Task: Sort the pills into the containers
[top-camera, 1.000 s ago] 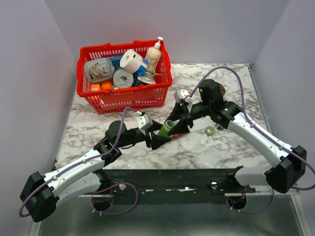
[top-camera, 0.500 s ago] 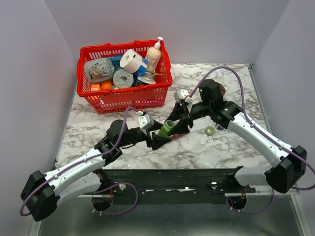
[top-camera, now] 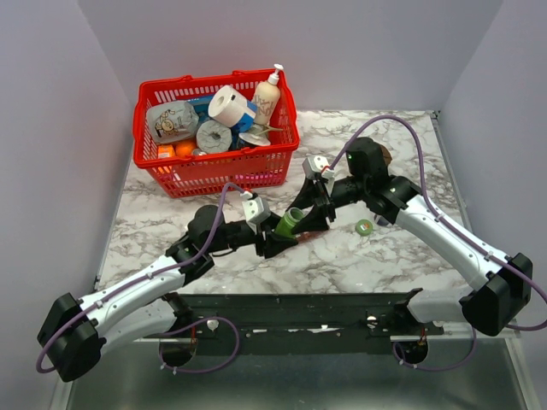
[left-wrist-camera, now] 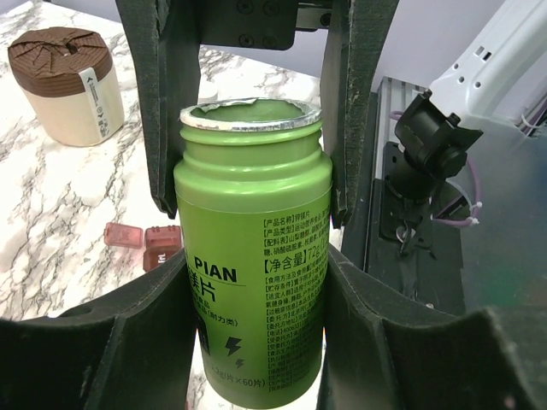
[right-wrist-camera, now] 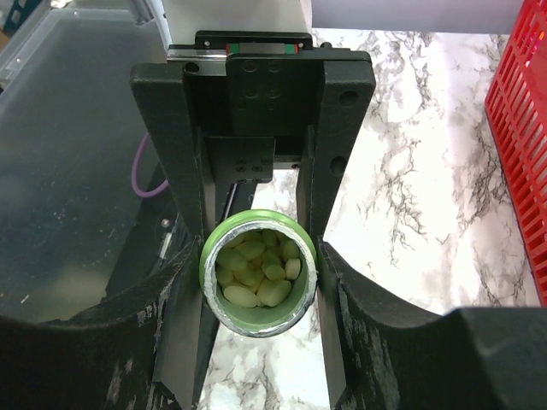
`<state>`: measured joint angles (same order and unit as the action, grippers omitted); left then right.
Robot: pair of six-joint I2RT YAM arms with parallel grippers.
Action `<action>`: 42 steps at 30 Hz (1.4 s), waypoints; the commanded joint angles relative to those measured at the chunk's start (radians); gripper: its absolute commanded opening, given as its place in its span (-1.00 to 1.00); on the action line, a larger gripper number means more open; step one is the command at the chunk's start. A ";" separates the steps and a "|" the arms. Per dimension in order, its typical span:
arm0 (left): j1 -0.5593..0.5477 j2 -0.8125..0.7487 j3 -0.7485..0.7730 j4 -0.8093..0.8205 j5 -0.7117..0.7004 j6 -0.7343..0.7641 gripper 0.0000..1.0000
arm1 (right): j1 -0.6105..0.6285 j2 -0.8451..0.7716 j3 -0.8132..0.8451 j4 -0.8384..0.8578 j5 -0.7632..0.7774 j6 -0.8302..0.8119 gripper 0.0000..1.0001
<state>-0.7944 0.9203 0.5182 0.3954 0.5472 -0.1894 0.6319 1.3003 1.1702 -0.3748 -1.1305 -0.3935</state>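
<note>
An open green pill bottle [top-camera: 289,224] is held tilted above the marble table between both grippers. My left gripper [top-camera: 275,243] is shut on its lower body, as the left wrist view [left-wrist-camera: 256,342] shows. My right gripper [top-camera: 309,215] comes in along the bottle's axis. Its fingers press against both sides of the neck and rim. The right wrist view [right-wrist-camera: 259,273] looks into the mouth at pale yellow-green pills [right-wrist-camera: 256,272]. Two compartments of the dark red-brown pill organizer [left-wrist-camera: 145,245] show on the table beyond the bottle; the rest is hidden.
The bottle's green cap [top-camera: 364,226] lies on the table right of the grippers. A cream jar with a brown lid [left-wrist-camera: 67,81] stands behind the right arm. A red mesh basket [top-camera: 214,169] full of groceries sits at the back left.
My left arm has barely moved, and the bottle is still where it was. The right arm has not visibly moved.
</note>
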 commanded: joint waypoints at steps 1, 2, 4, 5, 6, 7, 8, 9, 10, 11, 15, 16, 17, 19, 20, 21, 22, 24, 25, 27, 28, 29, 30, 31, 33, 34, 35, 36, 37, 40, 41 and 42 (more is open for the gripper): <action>0.017 -0.012 0.043 -0.036 0.040 0.044 -1.00 | 0.008 -0.029 -0.009 -0.004 -0.035 -0.019 -0.49; 0.020 -0.017 0.046 -0.052 0.042 0.053 -1.00 | 0.008 -0.030 -0.009 -0.012 -0.029 -0.022 -0.46; 0.033 -0.024 0.055 -0.090 0.049 0.068 -1.00 | 0.008 -0.032 -0.009 -0.016 -0.020 -0.028 -0.45; 0.040 -0.034 0.054 -0.092 0.056 0.070 -1.00 | 0.008 -0.033 -0.014 -0.018 -0.014 -0.031 -0.45; 0.046 -0.038 0.054 -0.095 0.063 0.068 -1.00 | 0.006 -0.033 -0.014 -0.019 -0.014 -0.031 -0.44; 0.050 -0.043 0.052 -0.098 0.066 0.068 -1.00 | 0.006 -0.035 -0.014 -0.019 -0.014 -0.031 -0.44; 0.057 -0.049 0.051 -0.096 0.068 0.064 -1.00 | 0.006 -0.035 -0.017 -0.018 -0.015 -0.031 -0.45; 0.058 -0.051 0.051 -0.095 0.071 0.064 -1.00 | 0.006 -0.035 -0.015 -0.018 -0.017 -0.031 -0.45; 0.060 -0.052 0.051 -0.093 0.074 0.061 -1.00 | 0.006 -0.032 -0.015 -0.018 -0.018 -0.030 -0.45; 0.061 -0.051 0.049 -0.092 0.076 0.059 -1.00 | 0.006 -0.033 -0.014 -0.018 -0.021 -0.028 -0.44; 0.063 -0.046 0.040 -0.072 0.080 0.045 -1.00 | 0.006 -0.033 -0.009 -0.018 -0.023 -0.025 -0.44; 0.063 -0.044 0.040 -0.070 0.083 0.045 -1.00 | 0.006 -0.033 -0.007 -0.018 -0.023 -0.025 -0.44; 0.063 -0.040 0.040 -0.072 0.088 0.047 -1.00 | 0.006 -0.033 -0.007 -0.018 -0.028 -0.024 -0.42; 0.063 -0.035 0.043 -0.082 0.095 0.060 -1.00 | 0.006 -0.033 0.003 -0.019 -0.032 -0.013 -0.09; 0.063 -0.029 0.045 -0.089 0.102 0.068 -1.00 | 0.006 -0.033 0.011 -0.019 -0.037 -0.008 0.13; 0.063 -0.026 0.046 -0.096 0.103 0.076 -1.00 | 0.003 -0.033 0.022 -0.022 -0.051 -0.001 0.31; 0.063 -0.023 0.046 -0.113 0.103 0.093 -1.00 | 0.000 -0.032 0.060 -0.030 -0.060 0.014 0.65; 0.063 -0.026 0.036 -0.118 0.105 0.108 -1.00 | -0.038 -0.032 0.112 -0.053 -0.106 0.039 0.99; 0.063 -0.034 0.031 -0.110 0.100 0.111 -1.00 | -0.060 -0.032 0.141 -0.061 -0.123 0.062 0.99; 0.064 -0.073 0.004 -0.087 0.079 0.110 -1.00 | -0.141 -0.044 0.221 -0.085 -0.144 0.076 0.99; 0.066 -0.092 -0.006 -0.046 0.070 0.104 -1.00 | -0.168 -0.055 0.236 -0.093 -0.140 0.070 0.99; 0.067 -0.125 -0.015 -0.018 0.063 0.075 -1.00 | -0.219 -0.077 0.252 -0.110 -0.126 0.064 0.99; 0.069 -0.145 -0.032 0.015 0.059 0.056 -1.00 | -0.245 -0.093 0.247 -0.116 -0.085 0.059 0.99; 0.070 -0.164 -0.037 0.092 0.034 0.039 -1.00 | -0.268 -0.107 0.235 -0.119 -0.062 0.047 0.99; 0.073 -0.213 -0.049 0.179 -0.004 -0.022 -1.00 | -0.322 -0.149 0.168 -0.122 0.022 0.033 0.99; 0.075 -0.225 -0.050 0.279 -0.059 -0.048 -1.00 | -0.336 -0.160 0.140 -0.121 0.046 0.013 0.99; 0.078 -0.248 -0.053 0.333 -0.091 -0.068 -1.00 | -0.354 -0.173 0.111 -0.119 0.061 -0.004 0.99; 0.084 -0.254 -0.056 0.392 -0.120 -0.111 -1.00 | -0.365 -0.191 0.048 -0.115 0.084 -0.014 0.99; 0.086 -0.261 -0.058 0.512 -0.153 -0.133 -1.00 | -0.373 -0.199 0.022 -0.105 0.087 -0.018 0.99; 0.103 -0.259 -0.049 0.728 -0.277 -0.215 -1.00 | -0.400 -0.216 -0.076 -0.044 0.092 -0.005 0.99; 0.109 -0.249 -0.044 0.768 -0.314 -0.235 -1.00 | -0.409 -0.216 -0.093 -0.021 0.090 -0.005 0.99; 0.113 -0.242 -0.031 0.807 -0.334 -0.252 -1.00 | -0.413 -0.216 -0.110 -0.009 0.092 -0.005 0.99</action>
<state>-0.7033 0.6693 0.4618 0.8082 0.4042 -0.3088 0.2443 1.0756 1.1431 -0.4332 -1.0836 -0.3893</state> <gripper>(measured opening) 0.600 0.995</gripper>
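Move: My two hands still hold the open green bottle between them, left fingers round its body, right fingers at its neck. From my right hand the green lid lies about 12 cm ahead, 21 cm to the right and 24 cm below, with the white bottle some 3 cm farther out and 7 cm more to the right of it. From my left hand the pill box is roughly 8 cm ahead, 3 cm right and 20 cm below. After nearly holding still, I open my right fingers wide, come free of the bottle neck and swing up and about 10 cm to the right, somewhat forward, turning clockwise, then sink again on the lid's side of the pill box. My left hand keeps its grip and lifts the bottle some 14 cm, drawing left and tipping the fingers upward. ##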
